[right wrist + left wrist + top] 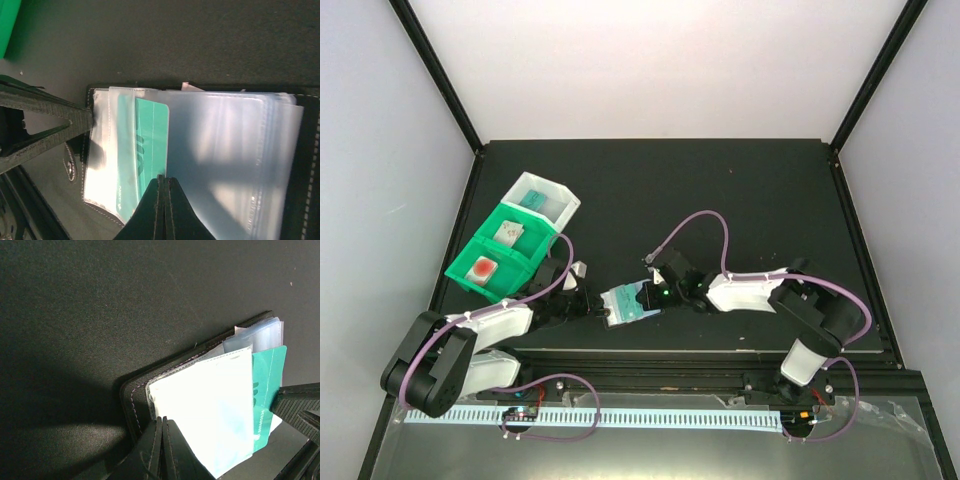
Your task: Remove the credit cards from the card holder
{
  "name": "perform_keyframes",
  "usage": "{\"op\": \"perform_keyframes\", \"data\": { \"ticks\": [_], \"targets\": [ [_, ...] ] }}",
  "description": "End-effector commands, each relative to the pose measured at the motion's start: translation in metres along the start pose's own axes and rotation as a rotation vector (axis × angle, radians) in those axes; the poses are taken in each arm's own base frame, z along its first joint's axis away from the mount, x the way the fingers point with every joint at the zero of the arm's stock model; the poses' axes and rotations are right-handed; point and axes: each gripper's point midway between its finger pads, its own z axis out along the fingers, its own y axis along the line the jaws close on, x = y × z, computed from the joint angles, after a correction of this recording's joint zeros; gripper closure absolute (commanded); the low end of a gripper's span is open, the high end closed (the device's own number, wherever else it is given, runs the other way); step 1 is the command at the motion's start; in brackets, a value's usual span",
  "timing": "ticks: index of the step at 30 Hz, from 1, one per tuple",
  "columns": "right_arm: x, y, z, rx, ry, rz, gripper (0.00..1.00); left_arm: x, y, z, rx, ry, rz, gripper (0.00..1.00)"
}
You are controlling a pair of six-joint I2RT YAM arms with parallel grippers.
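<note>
The card holder [623,305] lies open on the black mat between my two grippers, its clear pockets [225,150] fanned out. A teal credit card [152,135] sticks partway out of a pocket. My right gripper [164,179] is shut on that card's edge. From the opposite side, my left gripper [162,421] is shut on the holder's edge, at its pale front pocket [205,405] and black leather [132,395]. In the left wrist view the teal card [267,390] reaches towards the right gripper's fingers [295,405].
At the back left stand a green bin [470,252] and a white bin [558,195]. In the green one lie a card with a red round mark [483,269] and a pale card [507,233]; in the white one lies a teal card [533,199].
</note>
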Motion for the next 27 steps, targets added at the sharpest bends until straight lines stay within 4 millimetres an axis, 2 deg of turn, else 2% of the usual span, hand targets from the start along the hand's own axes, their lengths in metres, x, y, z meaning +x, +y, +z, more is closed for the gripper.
{"op": "perform_keyframes", "data": {
  "ticks": [1,11,15,21,27],
  "targets": [
    [0.001,-0.019,-0.006,0.077,-0.020,0.016,0.99,0.005,0.008,0.003,-0.032,0.020,0.004,0.96],
    [-0.005,-0.023,-0.011,0.072,-0.036,0.024,0.99,-0.005,-0.001,-0.003,-0.037,0.004,0.036,0.93],
    [-0.004,-0.022,-0.011,0.061,-0.033,0.022,0.99,-0.010,-0.010,-0.008,-0.027,-0.005,0.046,0.88],
    [-0.003,-0.022,-0.010,0.048,-0.030,0.029,0.99,-0.016,-0.036,-0.018,0.068,-0.031,0.071,0.75],
    [-0.004,-0.023,-0.011,0.044,-0.038,0.038,0.99,-0.014,-0.062,-0.018,0.153,-0.031,0.104,0.72]
  ]
}}
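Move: The teal card, partly out of its clear sleeve, is already pinched by the right hand near its right edge; its middle lies about 3 cm to that hand's left, level with it fore and aft. The left hand is at the open card holder's left end, the card's middle some 5 cm to its right and 2 cm ahead. The holder's middle is about 5 cm right and 1 cm ahead of the left hand; the red-faced stack in the green bin is 24 cm left and 9 cm ahead. Right hand draws its pinched teal card 2 cm right; left opens, rising 3 cm off the holder. ##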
